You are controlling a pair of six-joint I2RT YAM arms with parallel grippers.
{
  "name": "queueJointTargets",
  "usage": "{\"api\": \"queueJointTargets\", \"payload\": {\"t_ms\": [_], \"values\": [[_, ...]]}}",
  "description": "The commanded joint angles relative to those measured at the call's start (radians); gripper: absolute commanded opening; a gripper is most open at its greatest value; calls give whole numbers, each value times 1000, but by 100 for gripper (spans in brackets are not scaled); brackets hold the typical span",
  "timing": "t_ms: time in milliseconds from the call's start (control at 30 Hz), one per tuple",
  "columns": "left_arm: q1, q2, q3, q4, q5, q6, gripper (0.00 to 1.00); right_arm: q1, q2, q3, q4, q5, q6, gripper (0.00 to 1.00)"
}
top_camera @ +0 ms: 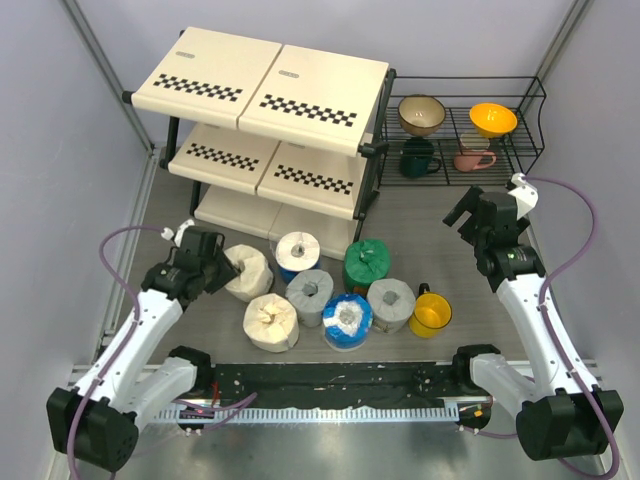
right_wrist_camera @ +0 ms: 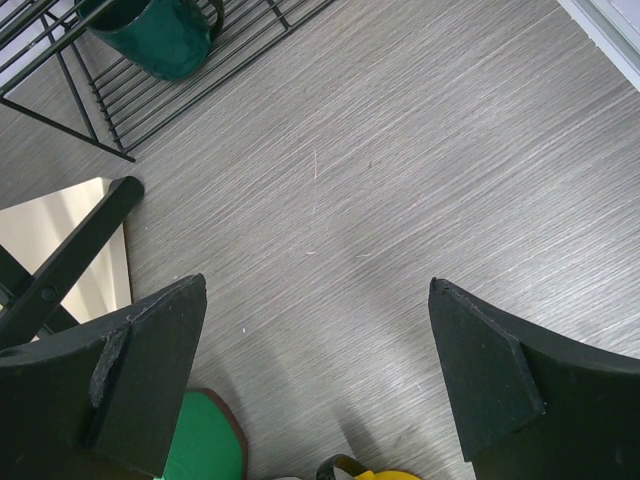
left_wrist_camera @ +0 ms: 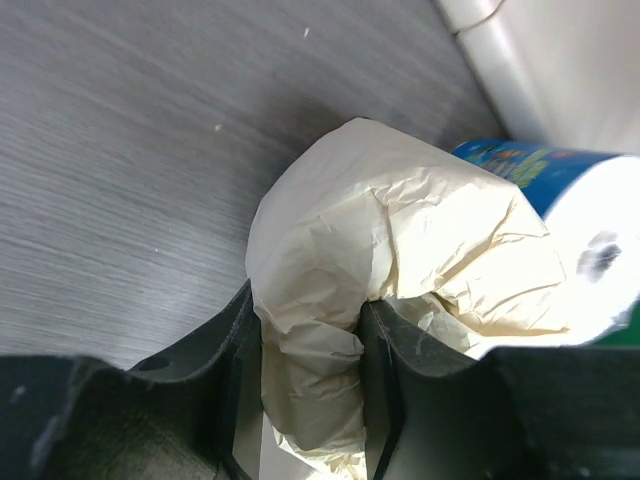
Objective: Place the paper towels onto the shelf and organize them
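Several wrapped paper towels stand on the table in front of the shelf (top_camera: 265,80). My left gripper (top_camera: 222,268) is shut on the twisted top of a cream paper towel (top_camera: 250,272); in the left wrist view the crumpled cream wrap (left_wrist_camera: 400,230) is pinched between the fingers (left_wrist_camera: 385,370) of the gripper (left_wrist_camera: 312,340). Close by are a second cream roll (top_camera: 271,322), a blue-and-white roll (top_camera: 297,255) (left_wrist_camera: 590,220), two grey rolls (top_camera: 310,297) (top_camera: 391,305), another blue roll (top_camera: 347,320) and a green roll (top_camera: 367,265) (right_wrist_camera: 205,440). My right gripper (top_camera: 462,215) (right_wrist_camera: 318,285) hangs open over bare table.
A yellow mug (top_camera: 431,314) (right_wrist_camera: 375,474) sits beside the right grey roll. A black wire rack (top_camera: 500,150) at the back right holds bowls and mugs, among them a green mug (right_wrist_camera: 165,35). The shelf's black frame leg (right_wrist_camera: 70,260) stands left of the right gripper.
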Motion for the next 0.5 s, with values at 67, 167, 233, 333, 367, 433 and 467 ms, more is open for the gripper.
{"api": "queueJointTargets", "payload": {"t_ms": [67,167,233,333,367,433,467], "values": [[-3,-36,158,-11,-107,26,32,0,-16,0,4,14,-17,98],[-1,-15,186,9,-118,26,37,0,-21,6,-2,12,-23,98],[3,22,201,29,-124,29,38,1,-22,9,-7,14,-30,98],[28,86,229,50,-118,31,36,1,-32,14,-16,20,-37,98],[51,103,241,55,-105,31,34,1,-33,14,-19,21,-37,98],[74,136,249,81,-75,29,31,1,-39,16,-21,21,-40,98],[84,166,256,90,-67,28,29,1,-42,16,-25,21,-40,98]]}}
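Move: Ahead of the left hand, which already grips the cream-wrapped paper towel roll by its rim, the left half of the bottom shelf lies some 14 cm forward, about 1 cm right and 6 cm below. The blue-white roll is about 13 cm right and 1 cm ahead of that hand; the grey roll 15 cm right and 6 cm back; the second cream roll 8 cm right and 11 cm back. From the right hand, the shelf half is roughly 50 cm left, 6 cm ahead and 15 cm lower. Raising the pinched cream roll, the left hand climbs about 5 cm while easing forward, then levels off and carries the roll on towards the bottom shelf's front edge, some 5 cm forward in all with a slight drift left. The fingers keep their hold on the rim, tipping up a little, under 10 degrees. ##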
